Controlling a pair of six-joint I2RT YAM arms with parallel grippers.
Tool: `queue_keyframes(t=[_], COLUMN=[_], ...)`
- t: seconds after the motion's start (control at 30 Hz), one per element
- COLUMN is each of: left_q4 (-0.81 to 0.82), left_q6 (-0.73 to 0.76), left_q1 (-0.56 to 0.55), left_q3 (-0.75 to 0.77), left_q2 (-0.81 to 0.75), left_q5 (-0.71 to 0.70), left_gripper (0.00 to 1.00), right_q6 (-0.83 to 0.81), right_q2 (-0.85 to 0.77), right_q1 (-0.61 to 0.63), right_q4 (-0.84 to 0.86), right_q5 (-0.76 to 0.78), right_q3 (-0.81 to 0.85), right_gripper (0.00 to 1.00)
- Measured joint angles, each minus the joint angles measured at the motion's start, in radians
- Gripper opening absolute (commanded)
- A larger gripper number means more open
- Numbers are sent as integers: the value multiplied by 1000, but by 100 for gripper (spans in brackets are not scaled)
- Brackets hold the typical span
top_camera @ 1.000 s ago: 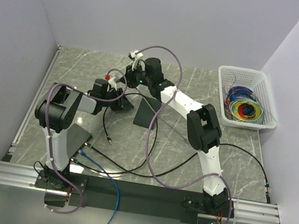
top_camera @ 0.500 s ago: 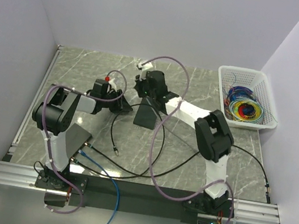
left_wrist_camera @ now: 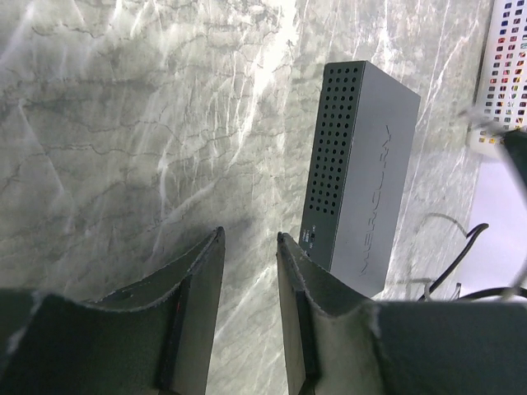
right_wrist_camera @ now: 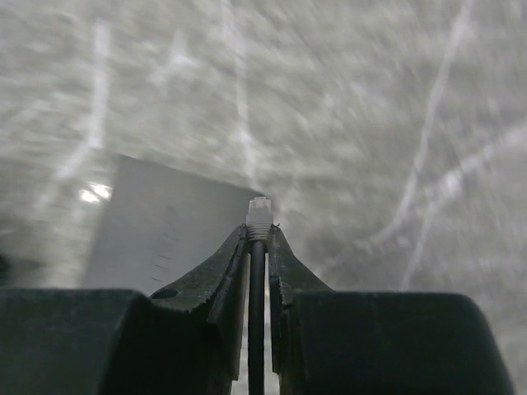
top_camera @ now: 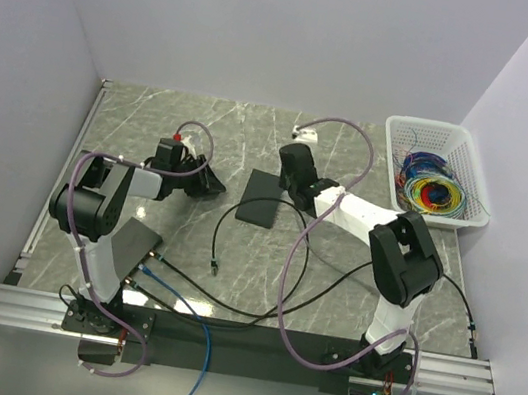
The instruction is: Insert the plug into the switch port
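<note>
The switch point(top_camera: 264, 200) is a dark flat box lying on the marble table. It also shows in the left wrist view point(left_wrist_camera: 360, 173), with its vented side facing the camera. My right gripper point(top_camera: 293, 188) hovers at the switch's right far corner. In the right wrist view this gripper point(right_wrist_camera: 258, 234) is shut on a black cable just behind its clear plug point(right_wrist_camera: 258, 211). The plug sticks out past the fingertips, over the edge of the switch point(right_wrist_camera: 160, 239). My left gripper point(top_camera: 212, 185) sits left of the switch, and in its wrist view point(left_wrist_camera: 249, 239) it is open and empty.
A white basket point(top_camera: 473, 162) of coloured wires stands at the back right. The black cable loops over the table in front of the switch, with its loose end point(top_camera: 214, 271) lying near the middle. A blue cable point(top_camera: 177, 295) lies at the front left. Purple arm hoses arch above.
My right gripper has swung to the right with the plug, from the far left of the switch to its right far corner. My left gripper has drawn back slightly to the left.
</note>
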Motion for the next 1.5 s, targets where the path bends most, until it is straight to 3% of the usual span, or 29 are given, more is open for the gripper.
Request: queue_keyframes(t=[0.23, 0.53, 0.77, 1.1, 1.5], left_q4=[-1, -5, -64, -88, -155], left_q6=[-11, -34, -16, 29, 71], left_q1=[-12, -37, -14, 119, 92], left_q3=[0, 30, 85, 171, 265], left_q2=[0, 14, 22, 68, 116], left_q5=[-1, 0, -53, -132, -105], left_gripper=[39, 39, 39, 39, 39], right_q6=[148, 212, 203, 164, 67], right_q2=[6, 58, 136, 312, 257], right_q1=[-9, 32, 123, 190, 197], right_q4=[-137, -116, -70, -103, -90], right_q5=[10, -151, -275, -460, -437], right_q3=[-37, -76, -21, 241, 159], right_gripper=[0, 0, 0, 0, 0])
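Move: The switch lies about 12 cm to the left gripper's right, level in reach and 2 cm below. It is some 8 cm left of, 6 cm nearer than and 10 cm below the right gripper, which already holds the plug. From the left gripper, the loose connector lies about 21 cm back and 2 cm left, and the second dark box some 18 cm back and 21 cm left. Keep the plug gripped in the right gripper and lower it about 8 cm while drawing it back 10, then sweep it left beside the switch, easing slightly right at the end, tipping the fingers down and swinging them counter-clockwise some 30 degrees. Let the left gripper ease slightly right, then go forward and left to the switch's vented edge, opening unchanged. ##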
